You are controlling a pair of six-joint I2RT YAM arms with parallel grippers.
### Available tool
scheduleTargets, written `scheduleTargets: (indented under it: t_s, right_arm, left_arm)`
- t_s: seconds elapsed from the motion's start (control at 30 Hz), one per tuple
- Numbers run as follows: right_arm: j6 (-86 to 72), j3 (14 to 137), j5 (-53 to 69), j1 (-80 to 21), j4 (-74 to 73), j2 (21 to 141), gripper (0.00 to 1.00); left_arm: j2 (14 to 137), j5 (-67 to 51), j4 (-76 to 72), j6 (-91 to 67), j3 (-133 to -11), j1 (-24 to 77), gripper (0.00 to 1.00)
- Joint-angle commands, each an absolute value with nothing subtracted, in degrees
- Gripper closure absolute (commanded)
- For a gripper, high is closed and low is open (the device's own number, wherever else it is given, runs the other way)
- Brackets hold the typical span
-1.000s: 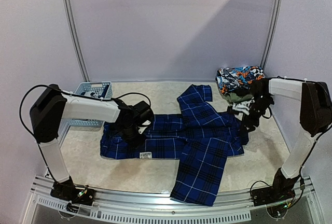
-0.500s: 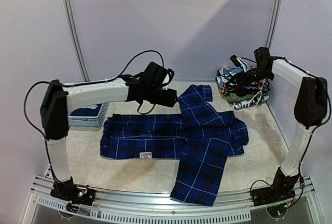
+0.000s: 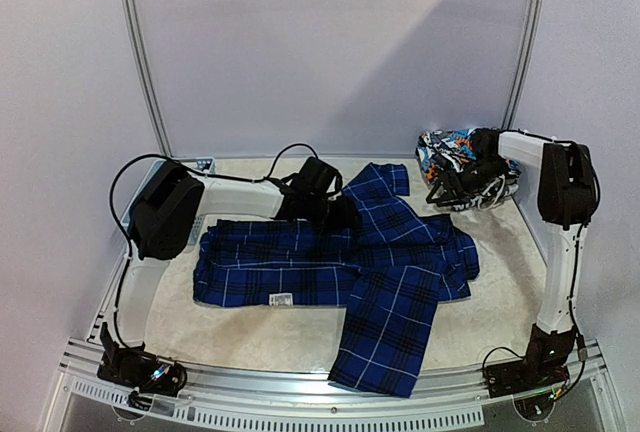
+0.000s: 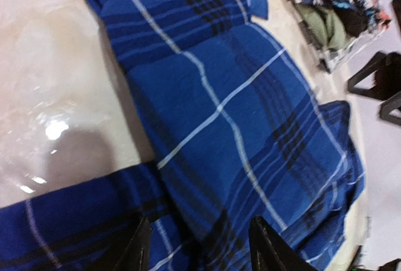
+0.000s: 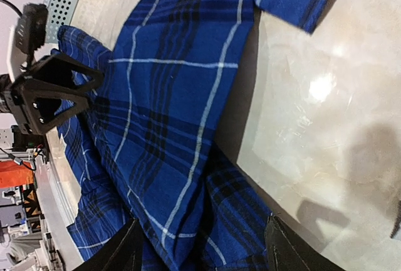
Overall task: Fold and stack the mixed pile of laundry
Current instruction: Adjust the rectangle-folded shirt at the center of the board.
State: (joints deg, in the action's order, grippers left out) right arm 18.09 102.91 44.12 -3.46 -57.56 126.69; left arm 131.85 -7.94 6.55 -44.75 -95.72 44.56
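A blue-and-black plaid shirt (image 3: 380, 262) lies spread flat mid-table, one sleeve pointing to the back and the other reaching the front edge. My left gripper (image 3: 338, 210) hovers low over it where the back sleeve meets the body. It is open, and in its wrist view only plaid shirt (image 4: 213, 95) shows between the fingers (image 4: 135, 249). My right gripper (image 3: 448, 188) is open over the shirt's right shoulder, plaid (image 5: 175, 95) beneath it. A stack of folded garments, a colourful one on top, sits at the back right.
A light-blue basket (image 3: 203, 165) stands at the back left, mostly hidden behind my left arm. The metal rail (image 3: 320, 397) runs along the table's front edge. Walls close in on both sides and at the back. Bare tabletop (image 5: 326, 95) lies beside the back sleeve.
Both arms left the shirt's left and right edges, rose toward the back, then dropped. The left is now at the back sleeve's base and the right at the right shoulder, both opened.
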Motion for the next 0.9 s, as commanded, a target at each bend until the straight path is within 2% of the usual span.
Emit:
scheduleTargets:
  t_s: [0.0, 0.17, 0.33, 0.63, 0.87]
  right_arm:
    - [19.2, 104.3, 43.8, -4.4, -61.4, 131.3, 0.32]
    - [18.7, 105.6, 43.8, -5.0, -60.9, 133.8, 0.32]
    - [18.0, 108.4, 46.7, -5.7, -60.8, 136.1, 0.36]
    - [16.1, 114.5, 51.9, -7.6, -58.3, 139.6, 0.34]
    - [14.9, 117.4, 52.6, -8.2, -59.9, 143.1, 0.37]
  left_arm:
    - [135.1, -13.9, 1.0, -49.5, -96.4, 43.7, 0.45]
    - [137.6, -15.7, -3.7, -50.9, -97.8, 43.7, 0.48]
    - [139.4, -17.4, -8.5, -52.1, -98.5, 43.6, 0.56]
    - [141.0, -19.7, -17.0, -55.8, -97.9, 42.7, 0.7]
    - [140.8, -20.7, -19.0, -56.5, -97.8, 42.7, 0.78]
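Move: The shirt's upper layer, which the left hand goes for, lies about 4 cm to its right, 1 cm ahead and 3 cm below; the shirt's sleeve end is some 12 cm ahead and 12 cm right of that hand. The right hand aims at the layer's far edge, roughly 7 cm left, 1 cm ahead and 6 cm below. From the right hand, the sleeve end is about 6 cm ahead and 8 cm left, the folded stack some 8 cm ahead and 8 cm right. Rightward by about 5 cm, the left hand first sinks onto the shirt's upper layer, then eases back up while its fingers close most of the way, pinching the cloth, and its wrist tilts some 20 degrees to a flatter reach. The right hand drops beside the layer's far edge, then sweeps left and a little forward, staying low with open fingers straddling that edge. ##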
